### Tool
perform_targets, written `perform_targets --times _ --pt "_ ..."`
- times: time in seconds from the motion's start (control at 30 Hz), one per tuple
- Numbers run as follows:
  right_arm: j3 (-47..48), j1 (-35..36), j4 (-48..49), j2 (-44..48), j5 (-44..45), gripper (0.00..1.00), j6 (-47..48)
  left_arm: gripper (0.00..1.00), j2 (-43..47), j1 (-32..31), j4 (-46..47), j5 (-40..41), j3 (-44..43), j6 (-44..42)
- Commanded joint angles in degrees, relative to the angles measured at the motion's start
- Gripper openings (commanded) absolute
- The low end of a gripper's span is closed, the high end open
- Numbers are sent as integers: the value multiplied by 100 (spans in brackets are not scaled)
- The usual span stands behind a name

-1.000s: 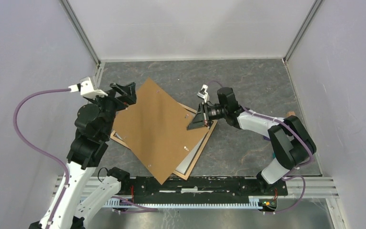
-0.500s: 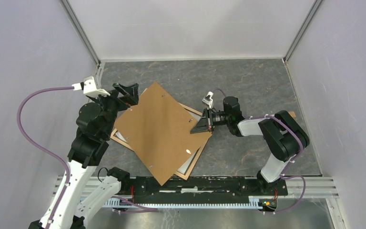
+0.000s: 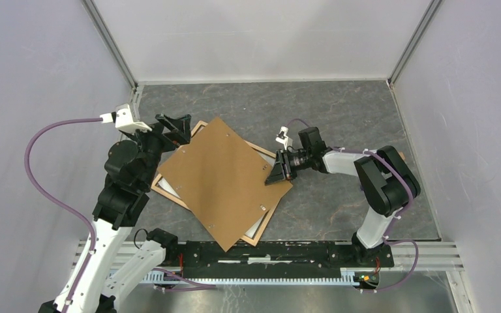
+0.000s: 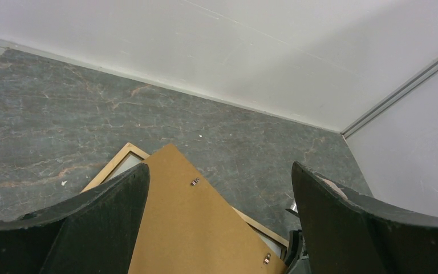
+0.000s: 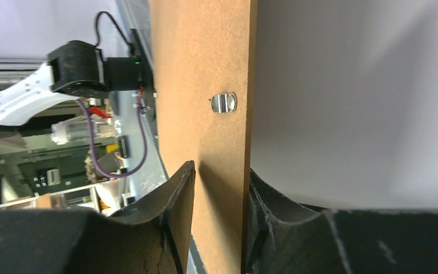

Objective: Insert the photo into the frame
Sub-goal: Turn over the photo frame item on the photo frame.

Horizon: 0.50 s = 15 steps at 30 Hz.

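Observation:
The tan frame (image 3: 261,232) lies back-up on the table, and its rail (image 4: 112,166) shows in the left wrist view. Inside it lies the photo (image 3: 167,188), white back up, seen only as slivers at the corners. A brown backing board (image 3: 225,182) lies askew over both and hides most of them. My right gripper (image 3: 278,171) straddles the board's right edge (image 5: 205,68); its jaws stand apart, with a gap beside the board. My left gripper (image 3: 177,128) hangs open over the frame's far left corner, holding nothing.
White walls close in the grey stone-patterned table (image 3: 339,111) on three sides. The black base rail (image 3: 267,253) runs along the near edge. Small metal clips (image 5: 224,103) sit on the board's face.
The board has come down from a tilt and now lies nearly flat over the frame. My right gripper's jaws have parted from its edge. The left arm has hardly moved.

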State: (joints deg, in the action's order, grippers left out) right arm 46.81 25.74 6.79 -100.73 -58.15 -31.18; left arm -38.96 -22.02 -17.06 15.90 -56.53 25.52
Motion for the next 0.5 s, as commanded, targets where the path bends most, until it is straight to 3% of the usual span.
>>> perform_targets --times 0.0,0.13,0.23,0.47 --pt "477 -51 -1197 50 528 41 1123 100 36 -48 204 -99 -77 -267" --pt "816 -65 -2046 178 1367 50 1661 100 54 -53 209 -115 -77 -258" --pt "876 -114 -2125 374 1527 58 1776 100 55 -56 202 -131 -75 -249" --pt "991 -163 -2606 875 2279 64 2041 100 55 -134 216 -165 -68 -229"
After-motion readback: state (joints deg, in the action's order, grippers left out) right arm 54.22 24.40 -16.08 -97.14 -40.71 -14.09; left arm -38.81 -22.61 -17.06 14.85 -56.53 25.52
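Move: Some 16 cm to the left of the right hand, about 1 cm back and 3 cm lower, is the middle of the photo frame item, the brown backing board, whose right-hand edge runs between its partly open fingers. The photo frame lies beneath, its middle also about 16 cm left, 1 cm back and 4 cm down. From the idle left hand the board's middle is about 13 cm right, 5 cm back and 33 cm below. Backing off the board's right-hand edge, the right hand goes about 4 cm to the right, away from the board's middle, and some 3 cm forward, dipping roughly 2 cm at first. Its already parted fingers spread to nearly two thirds open, releasing the board onto the frame, while the wrist tips them about 20 degrees more steeply down. ##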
